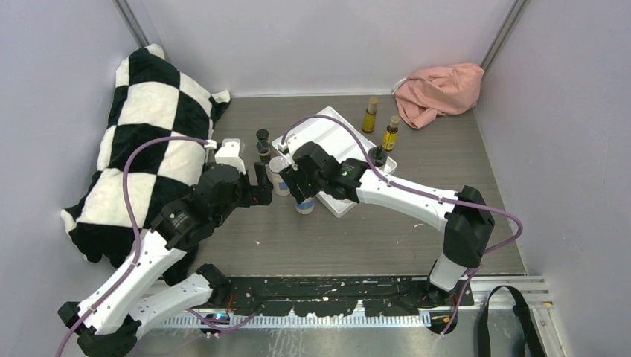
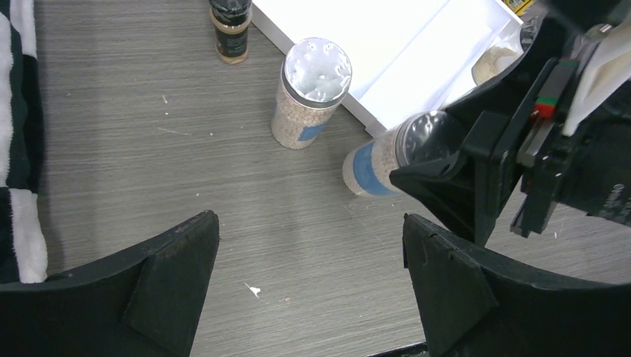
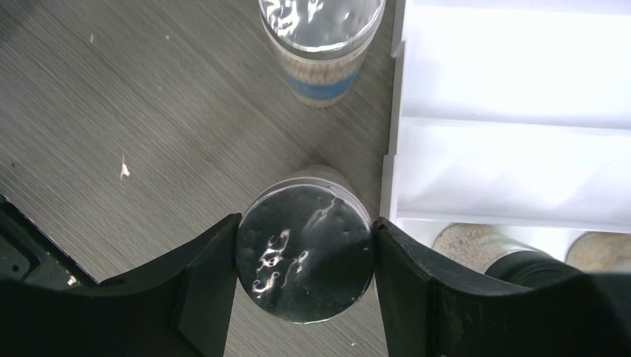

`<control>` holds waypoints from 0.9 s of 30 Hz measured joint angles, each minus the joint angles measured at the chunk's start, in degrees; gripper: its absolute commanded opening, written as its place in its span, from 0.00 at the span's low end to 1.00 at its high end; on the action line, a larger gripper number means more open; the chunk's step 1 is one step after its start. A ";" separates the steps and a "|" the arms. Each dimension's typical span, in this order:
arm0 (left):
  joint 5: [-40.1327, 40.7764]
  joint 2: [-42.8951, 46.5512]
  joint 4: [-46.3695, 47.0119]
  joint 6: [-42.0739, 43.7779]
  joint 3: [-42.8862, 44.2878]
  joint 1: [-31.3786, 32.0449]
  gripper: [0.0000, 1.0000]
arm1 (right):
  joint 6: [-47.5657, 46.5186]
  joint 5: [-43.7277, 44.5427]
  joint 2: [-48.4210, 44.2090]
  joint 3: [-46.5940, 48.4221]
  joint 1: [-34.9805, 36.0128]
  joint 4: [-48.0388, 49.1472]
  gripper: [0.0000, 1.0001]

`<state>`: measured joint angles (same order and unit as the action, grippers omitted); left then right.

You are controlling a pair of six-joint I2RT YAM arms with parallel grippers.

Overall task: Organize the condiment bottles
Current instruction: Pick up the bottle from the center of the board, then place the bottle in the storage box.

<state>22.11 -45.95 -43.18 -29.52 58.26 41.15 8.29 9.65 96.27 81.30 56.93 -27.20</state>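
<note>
My right gripper [image 1: 303, 192] is shut on the lid end of a silver-lidded blue-labelled jar [image 3: 303, 253], which is lifted off the table just left of the white tray [image 1: 338, 123]. The second silver-lidded jar [image 1: 279, 175] stands a little further back; it also shows in the left wrist view [image 2: 309, 93]. My left gripper [image 2: 311, 245] is open and empty over bare table, left of the held jar [image 2: 372, 167]. Two tiny dark bottles [image 1: 263, 143] stand left of the tray. Two amber bottles [image 1: 370, 115] stand behind it. A tan black-capped jar [image 1: 379, 158] sits in the tray.
A black-and-white checked pillow [image 1: 141, 141] fills the left side. A pink cloth [image 1: 439, 89] lies in the back right corner. Walls close in the table on three sides. The tray's dividers [image 3: 513, 119] form long compartments.
</note>
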 measured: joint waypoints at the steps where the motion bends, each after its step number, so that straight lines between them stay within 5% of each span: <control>1: 0.00 0.09 -0.02 0.00 0.00 0.00 0.94 | -0.22 0.59 0.00 1.29 -0.04 -0.31 0.01; 12: 0.00 0.81 -0.85 -0.02 0.50 0.00 0.93 | -0.87 4.22 -0.02 6.08 -2.36 -1.60 0.01; 27: 0.00 1.92 -1.53 -0.04 0.55 0.00 0.93 | -0.87 6.08 2.32 12.46 -17.14 -1.09 0.01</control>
<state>22.11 -44.03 -44.71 -29.56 58.81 41.15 7.42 15.73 98.59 93.76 39.79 -28.29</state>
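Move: The silver-lidded bottle is already pinched at its lid by the right hand and off the table; the white tray it is taken to has its middle about 14 cm ahead, 8 cm right and 11 cm below. The second silver-lidded bottle stands some 6 cm ahead and 6 cm left, and the front black-capped bottle in the tray about 4 cm ahead and 12 cm right. From the left hand, the tray's middle is roughly 19 cm ahead, 19 cm right and 20 cm below. The held silver-lidded bottle is first raised some 4 cm with only a little forward travel, then swept forward and right by the right hand, still climbing, away from the second silver-lidded bottle and out over the white tray, about 13 cm forward and 9 cm right in all. The fingers keep their grip on the lid while the hand turns some 20 degrees clockwise. ##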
